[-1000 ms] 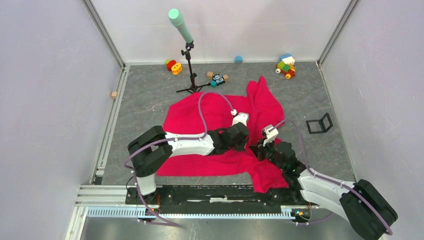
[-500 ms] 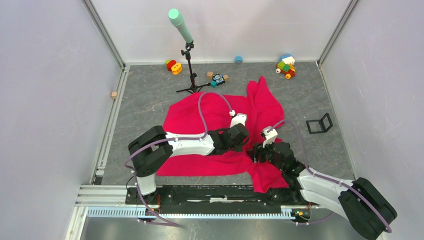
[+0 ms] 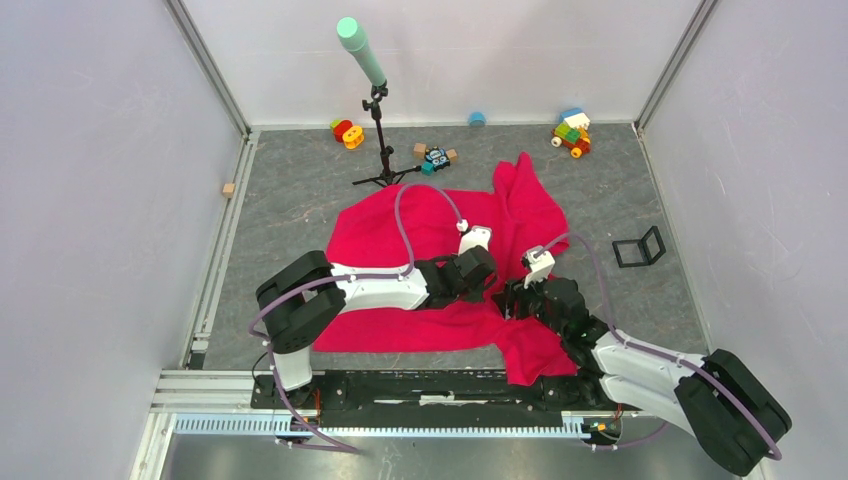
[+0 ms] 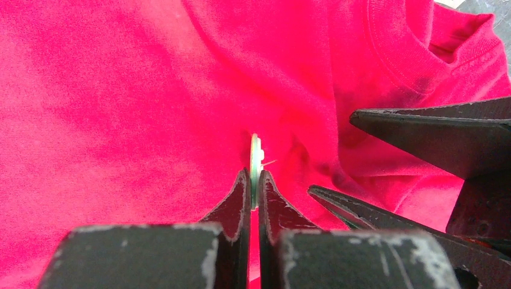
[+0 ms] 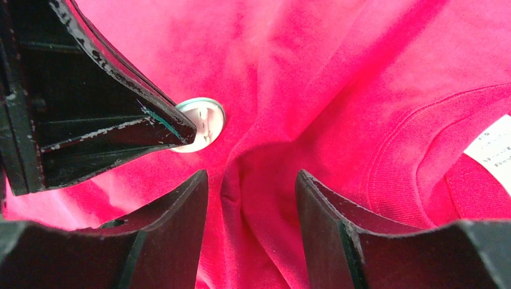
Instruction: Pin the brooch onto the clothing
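Observation:
The clothing (image 3: 420, 235), a bright red-pink T-shirt, lies spread over the grey floor and fills both wrist views (image 4: 120, 90) (image 5: 361, 72). My left gripper (image 4: 253, 174) is shut on the brooch (image 4: 255, 162), a small pale-green disc held edge-on against the fabric, with its thin pin sticking out to the right. In the right wrist view the brooch (image 5: 205, 120) shows its pale back beside the left gripper's dark fingers (image 5: 120, 114). My right gripper (image 5: 250, 180) stands open just right of the brooch, a raised fold of shirt between its fingers. The collar with its white label (image 5: 491, 150) lies to the right.
A black stand with a teal-tipped rod (image 3: 378, 120) rises behind the shirt. Small toys (image 3: 572, 132), wooden blocks (image 3: 435, 155) and a red-yellow toy (image 3: 347, 132) line the back wall. A black wire frame (image 3: 638, 248) sits right of the shirt, a wooden cube (image 3: 229, 189) at the left.
My right gripper has opened from shut and slid a little left toward the left gripper. The left gripper has kept its hold on the brooch.

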You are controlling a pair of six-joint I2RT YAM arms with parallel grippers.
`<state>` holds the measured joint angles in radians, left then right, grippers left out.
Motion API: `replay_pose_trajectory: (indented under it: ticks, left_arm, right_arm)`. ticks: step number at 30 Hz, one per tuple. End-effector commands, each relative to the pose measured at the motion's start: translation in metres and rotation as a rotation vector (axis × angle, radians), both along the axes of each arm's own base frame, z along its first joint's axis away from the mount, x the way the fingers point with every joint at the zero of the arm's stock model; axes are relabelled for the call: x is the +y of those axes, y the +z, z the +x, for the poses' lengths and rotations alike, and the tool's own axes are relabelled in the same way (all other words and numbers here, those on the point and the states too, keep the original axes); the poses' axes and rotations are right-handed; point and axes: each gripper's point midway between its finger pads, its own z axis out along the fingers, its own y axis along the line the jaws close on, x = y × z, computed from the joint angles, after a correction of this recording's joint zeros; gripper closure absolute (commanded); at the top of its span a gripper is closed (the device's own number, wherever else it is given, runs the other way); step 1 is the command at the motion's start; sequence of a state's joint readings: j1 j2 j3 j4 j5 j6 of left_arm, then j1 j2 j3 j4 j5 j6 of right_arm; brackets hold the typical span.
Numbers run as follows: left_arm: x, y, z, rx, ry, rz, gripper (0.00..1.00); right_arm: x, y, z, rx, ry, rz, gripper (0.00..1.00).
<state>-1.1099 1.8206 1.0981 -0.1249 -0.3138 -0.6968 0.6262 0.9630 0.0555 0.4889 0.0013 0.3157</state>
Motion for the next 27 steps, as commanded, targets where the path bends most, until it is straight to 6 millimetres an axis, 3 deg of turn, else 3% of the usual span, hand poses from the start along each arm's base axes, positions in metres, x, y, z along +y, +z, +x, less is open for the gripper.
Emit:
replay_pose_trajectory:
  ticks: [1, 10, 17, 27]
  left_arm:
    - [-0.003, 0.018, 0.011, -0.031, 0.053, -0.059, 0.98]
    - [-0.007, 0.019, 0.012, -0.027, 0.043, -0.074, 0.98]
    - [-0.014, 0.014, 0.012, -0.009, 0.020, -0.056, 0.98]
    - [-0.026, 0.011, 0.010, 0.019, -0.018, -0.045, 0.98]
  right_arm:
    - [0.006, 0.021, 0.016, -0.033, -0.043, 0.045, 0.41]
    - [0.003, 0.014, 0.019, 0.001, -0.076, 0.024, 0.61]
    - [0.011, 0.021, 0.019, -0.041, -0.026, 0.042, 0.99]
    - [0.022, 0.023, 0.008, -0.079, 0.100, 0.031, 1.00]
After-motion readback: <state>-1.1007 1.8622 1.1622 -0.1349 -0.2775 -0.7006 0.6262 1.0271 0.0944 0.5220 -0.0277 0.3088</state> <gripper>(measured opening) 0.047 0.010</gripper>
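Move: The right hand's open fingers straddle a raised fold of the red clothing, whose crest is about 1 cm ahead of the hand point and 1 cm below it. The brooch, still held by the left hand, is some 4 cm to the right hand's left and 1 cm higher. The collar label is roughly 12 cm ahead, 13 cm to the right and 3 cm below. From the left hand, the fold is about 4 cm right and 2 cm down. The right fingers close on the clothing's fold and pinch it, after easing about 1 cm forward and dipping slightly. Kept shut, they then rise about 1 cm and draw left towards the brooch. The left hand keeps its grip on the brooch and waits, then late on carries it about 1.5 cm to the right, towards the pinched fold. ##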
